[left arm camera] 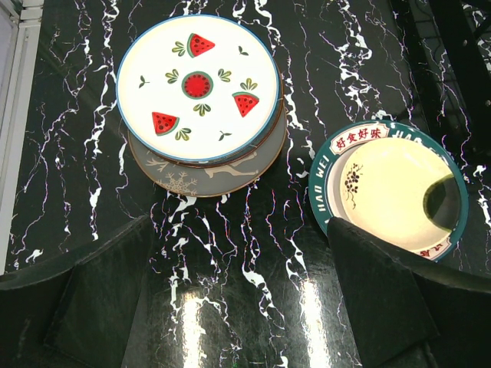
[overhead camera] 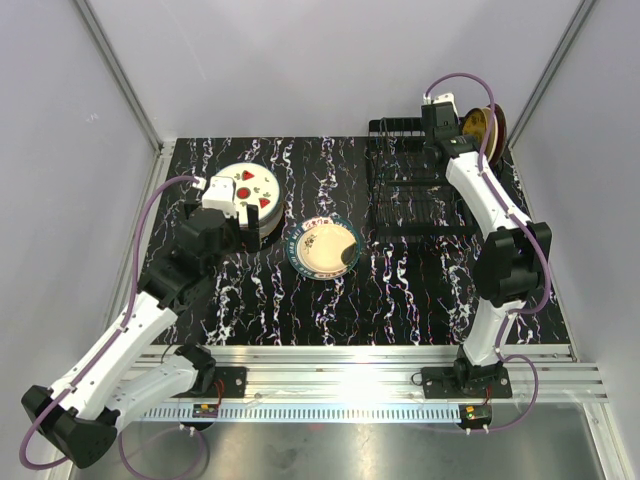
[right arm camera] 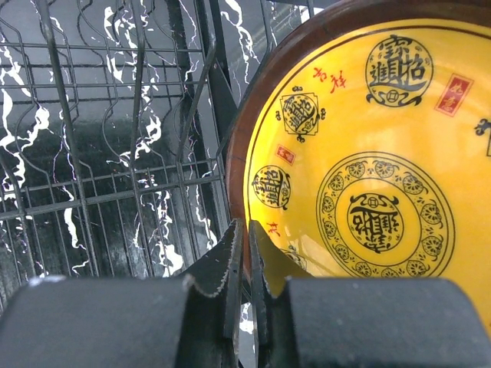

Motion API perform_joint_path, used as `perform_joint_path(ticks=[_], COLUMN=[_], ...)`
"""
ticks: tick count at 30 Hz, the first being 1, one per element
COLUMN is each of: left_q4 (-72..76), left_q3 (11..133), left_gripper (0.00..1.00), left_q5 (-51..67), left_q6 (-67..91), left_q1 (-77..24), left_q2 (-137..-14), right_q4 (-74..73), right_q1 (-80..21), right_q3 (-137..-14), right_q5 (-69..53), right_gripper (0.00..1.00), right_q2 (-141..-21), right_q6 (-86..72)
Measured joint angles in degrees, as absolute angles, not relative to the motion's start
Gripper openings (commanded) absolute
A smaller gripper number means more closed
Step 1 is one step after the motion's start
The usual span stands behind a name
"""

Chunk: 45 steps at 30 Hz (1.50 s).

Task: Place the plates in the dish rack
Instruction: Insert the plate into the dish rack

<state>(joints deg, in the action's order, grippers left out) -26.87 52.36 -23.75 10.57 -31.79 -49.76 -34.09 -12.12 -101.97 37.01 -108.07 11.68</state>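
A stack of plates with a white watermelon plate (overhead camera: 247, 187) on top sits at the back left of the table; it also shows in the left wrist view (left arm camera: 198, 86). A cream plate (overhead camera: 322, 247) lies on a teal-rimmed plate mid-table, and in the left wrist view (left arm camera: 395, 188). My left gripper (overhead camera: 230, 222) hovers beside the stack, open and empty (left arm camera: 239, 230). The black wire dish rack (overhead camera: 420, 190) stands at the back right. My right gripper (overhead camera: 460, 128) is shut and empty, in front of a brown-rimmed yellow plate (right arm camera: 360, 176) standing upright at the rack's far right end (overhead camera: 484, 124).
The black marbled table (overhead camera: 420, 290) is walled by grey panels on three sides. An aluminium rail (overhead camera: 350, 360) runs along the near edge. The rack's wire prongs (right arm camera: 115, 153) stand to the left of the yellow plate.
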Motion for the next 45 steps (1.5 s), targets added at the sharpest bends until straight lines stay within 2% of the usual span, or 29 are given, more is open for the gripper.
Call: perform_joint_path(ticks=[12, 23, 27, 28, 29, 32, 45], left_q4=[-26.87, -26.87, -26.85, -26.87, -26.87, -26.87, -26.87], left_q3=[52.36, 52.36, 52.36, 52.36, 52.36, 52.36, 52.36], left_gripper=[0.99, 0.99, 0.99, 0.99, 0.99, 0.99, 0.99], left_q5=[-23.75, -23.75, -23.75, -23.77, -23.77, -23.77, -23.79], left_q6=[10.57, 10.57, 10.57, 10.55, 10.55, 10.55, 10.55], left_q1=[-31.83, -31.92, -31.92, -31.92, -31.92, -31.92, -31.94], left_q2=[-49.19, -49.08, -48.71, -48.64, -48.60, -48.40, -48.03], right_q4=[-34.35, -37.54, -39.81, -40.27, -40.71, -41.63, -45.93], right_q1=[-12.21, -12.23, -12.23, -12.23, -12.23, -12.23, -12.21], right_q3=[-102.17, -104.64, -106.54, -106.91, -107.31, -108.20, -114.43], right_q5=[38.11, 37.76, 37.34, 37.36, 37.39, 37.43, 37.80], right_gripper=[0.13, 0.17, 0.21, 0.23, 0.30, 0.36, 0.47], right_q2=[-108.44, -109.75, -110.83, -111.07, -111.31, -111.90, -113.49], right_q6=[13.28, 13.30, 12.99, 12.82, 12.67, 12.36, 10.13])
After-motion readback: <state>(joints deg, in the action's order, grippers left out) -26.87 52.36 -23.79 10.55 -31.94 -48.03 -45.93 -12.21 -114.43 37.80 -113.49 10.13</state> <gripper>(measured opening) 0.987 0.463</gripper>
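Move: The right hand still pinches the near left rim of the yellow plate, which stands on edge at the right end of the dish rack; its middle is about 6 cm to the right and 2 cm ahead, roughly at hand height. The cream plate stands beside it, some 9 cm right and level with the hand, and the dark red plate some 12 cm right and 1 cm ahead. From the left hand the yellow plate lies about 57 cm right and 23 cm ahead, slightly below. Easing down barely half a centimetre with its fingers tipping about 5 degrees downward, the right hand stays at the yellow plate's rim and gradually opens from almost shut to nearly half open, letting go of the rim. The hand then lifts about 1.5 cm, with the rim still between the parted fingers. ##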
